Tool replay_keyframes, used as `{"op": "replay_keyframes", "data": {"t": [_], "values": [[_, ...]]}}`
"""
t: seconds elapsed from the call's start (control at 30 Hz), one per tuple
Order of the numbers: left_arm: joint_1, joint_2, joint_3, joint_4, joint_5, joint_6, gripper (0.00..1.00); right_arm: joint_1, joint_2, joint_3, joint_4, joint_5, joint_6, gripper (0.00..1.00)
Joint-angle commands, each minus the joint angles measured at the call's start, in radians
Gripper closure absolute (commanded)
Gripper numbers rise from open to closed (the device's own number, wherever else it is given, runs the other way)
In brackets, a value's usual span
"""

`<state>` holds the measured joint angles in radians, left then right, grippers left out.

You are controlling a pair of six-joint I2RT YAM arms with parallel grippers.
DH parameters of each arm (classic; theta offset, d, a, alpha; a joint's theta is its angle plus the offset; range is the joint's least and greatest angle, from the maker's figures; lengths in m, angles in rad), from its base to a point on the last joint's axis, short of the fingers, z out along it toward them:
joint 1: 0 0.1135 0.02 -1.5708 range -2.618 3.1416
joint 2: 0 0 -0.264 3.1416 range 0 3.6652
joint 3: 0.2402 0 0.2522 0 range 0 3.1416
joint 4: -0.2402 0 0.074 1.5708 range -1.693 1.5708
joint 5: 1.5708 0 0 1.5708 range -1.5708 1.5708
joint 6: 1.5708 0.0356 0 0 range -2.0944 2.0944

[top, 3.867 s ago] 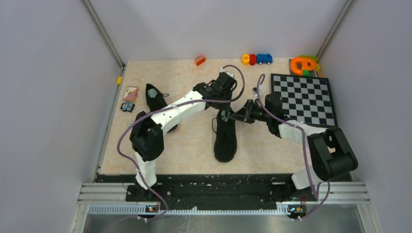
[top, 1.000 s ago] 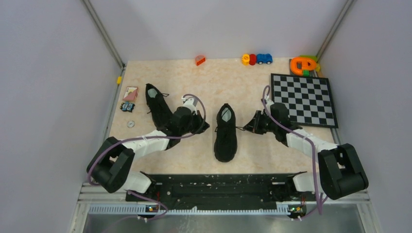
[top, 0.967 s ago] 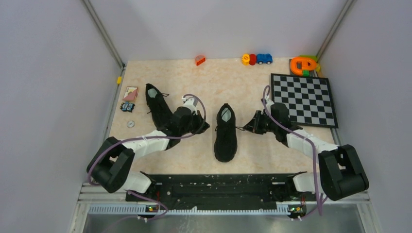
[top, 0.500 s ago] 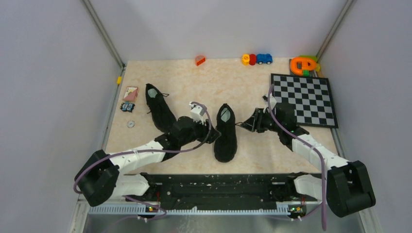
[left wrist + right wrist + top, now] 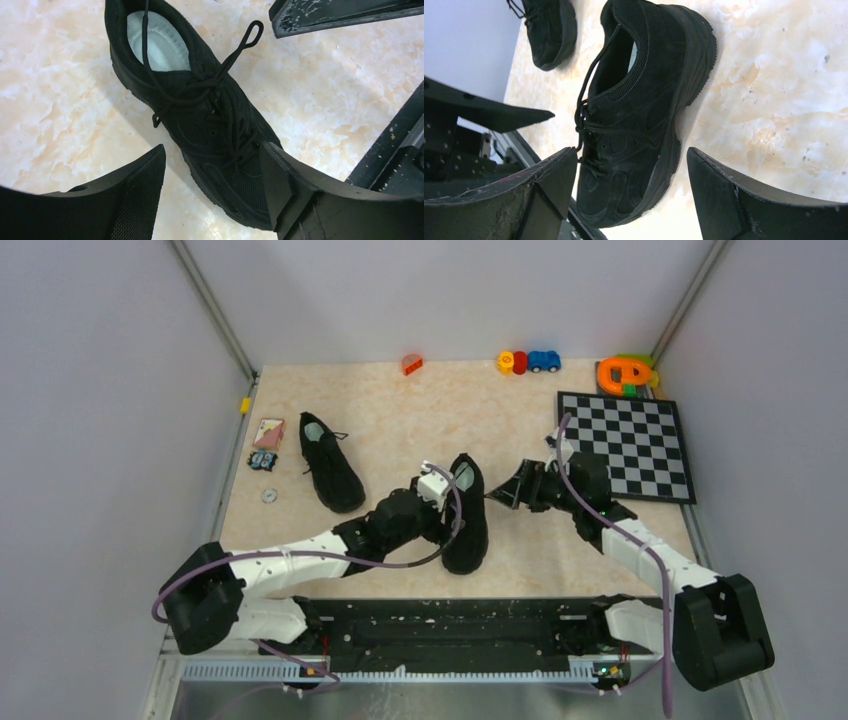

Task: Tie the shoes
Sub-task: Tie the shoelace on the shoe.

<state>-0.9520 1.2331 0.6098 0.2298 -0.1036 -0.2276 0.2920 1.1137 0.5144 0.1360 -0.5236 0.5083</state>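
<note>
One black shoe [image 5: 466, 523] lies mid-table, heel with pale insole toward the back. In the left wrist view this shoe [image 5: 210, 120] has its laces knotted over the tongue, with a loop sticking out on each side. The other black shoe [image 5: 329, 462] lies at the left, and it also shows in the right wrist view [image 5: 549, 27]. My left gripper [image 5: 447, 527] is open and empty, low at the middle shoe's left side [image 5: 212, 150]. My right gripper [image 5: 497, 493] is open and empty just right of that shoe's heel, and the shoe [image 5: 644, 115] lies ahead of it [image 5: 631, 152].
A checkerboard [image 5: 625, 445] lies at the right. Small toys stand along the back: an orange block [image 5: 411, 364], a yellow, red and blue row [image 5: 528, 361], an orange-green toy [image 5: 625, 373]. Cards [image 5: 268, 432] and a coin [image 5: 269, 496] lie at the left edge.
My left arm has swung right, from beside the left shoe to the middle shoe's left side. My right gripper has stayed right of that shoe, shifting slightly back.
</note>
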Motion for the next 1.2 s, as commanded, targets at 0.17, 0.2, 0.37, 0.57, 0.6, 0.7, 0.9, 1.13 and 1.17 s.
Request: {"op": "replay_keyframes", "data": {"t": [0.17, 0.2, 0.37, 0.57, 0.6, 0.7, 0.9, 1.13, 1.17], "values": [[-0.048, 0.12, 0.132, -0.064, -0.093, 0.05, 0.32, -0.006, 0.001, -0.002, 0.048, 0.146, 0.401, 0.18], [-0.049, 0.131, 0.141, -0.067, -0.094, 0.05, 0.33, -0.001, 0.003, -0.006, 0.051, 0.158, 0.433, 0.19], [-0.052, 0.19, 0.196, -0.119, -0.114, 0.044, 0.39, 0.05, 0.021, -0.01, 0.066, 0.22, 0.513, 0.22], [-0.053, 0.186, 0.2, -0.132, -0.109, 0.039, 0.58, 0.076, 0.084, -0.024, 0.147, 0.216, 0.552, 0.32], [-0.053, 0.182, 0.199, -0.135, -0.108, 0.038, 0.62, 0.08, 0.097, -0.023, 0.163, 0.213, 0.557, 0.34], [-0.053, 0.17, 0.201, -0.158, -0.111, 0.022, 0.74, 0.099, 0.132, -0.019, 0.198, 0.208, 0.573, 0.37], [-0.053, 0.126, 0.198, -0.193, -0.111, 0.015, 0.87, 0.121, 0.139, -0.02, 0.215, 0.206, 0.585, 0.62], [-0.049, 0.08, 0.178, -0.203, -0.143, 0.013, 1.0, 0.121, 0.079, -0.003, 0.085, 0.277, 0.502, 1.0], [-0.046, 0.071, 0.173, -0.201, -0.148, 0.014, 1.0, 0.121, 0.073, 0.001, 0.068, 0.29, 0.487, 1.0]]}}
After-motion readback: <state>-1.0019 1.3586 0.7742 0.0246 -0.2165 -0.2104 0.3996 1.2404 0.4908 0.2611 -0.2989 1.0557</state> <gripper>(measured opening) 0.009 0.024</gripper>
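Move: The right hand, wide open, is going for the bow's right loop, whose tip sticks out about 3 cm to its left, 2 cm farther out and 2 cm below; the knot is some 7 cm to its left, level in reach. The open left hand is above the laced front of the shoe, with the lacing about 1 cm ahead, 2 cm right and 4 cm below, the knot some 4 cm ahead and 2 cm right, and the bow's small left loop 5 cm ahead and 2 cm left. The right hand first eases forward about 1.5 cm while its wrist swings clockwise and tips down, some 30 degrees in all, then slides roughly 3 cm left and 2 cm down to the bow's right loop, where its open fingers shut and pinch the loop near its tip. The left hand sinks about 3 cm and drifts to its right over the shoe's lacing with a roll of about 10 degrees, closes its fingers fully, seemingly on a lace strand just toe-side of the knot, and finally rises 1.5 cm. ##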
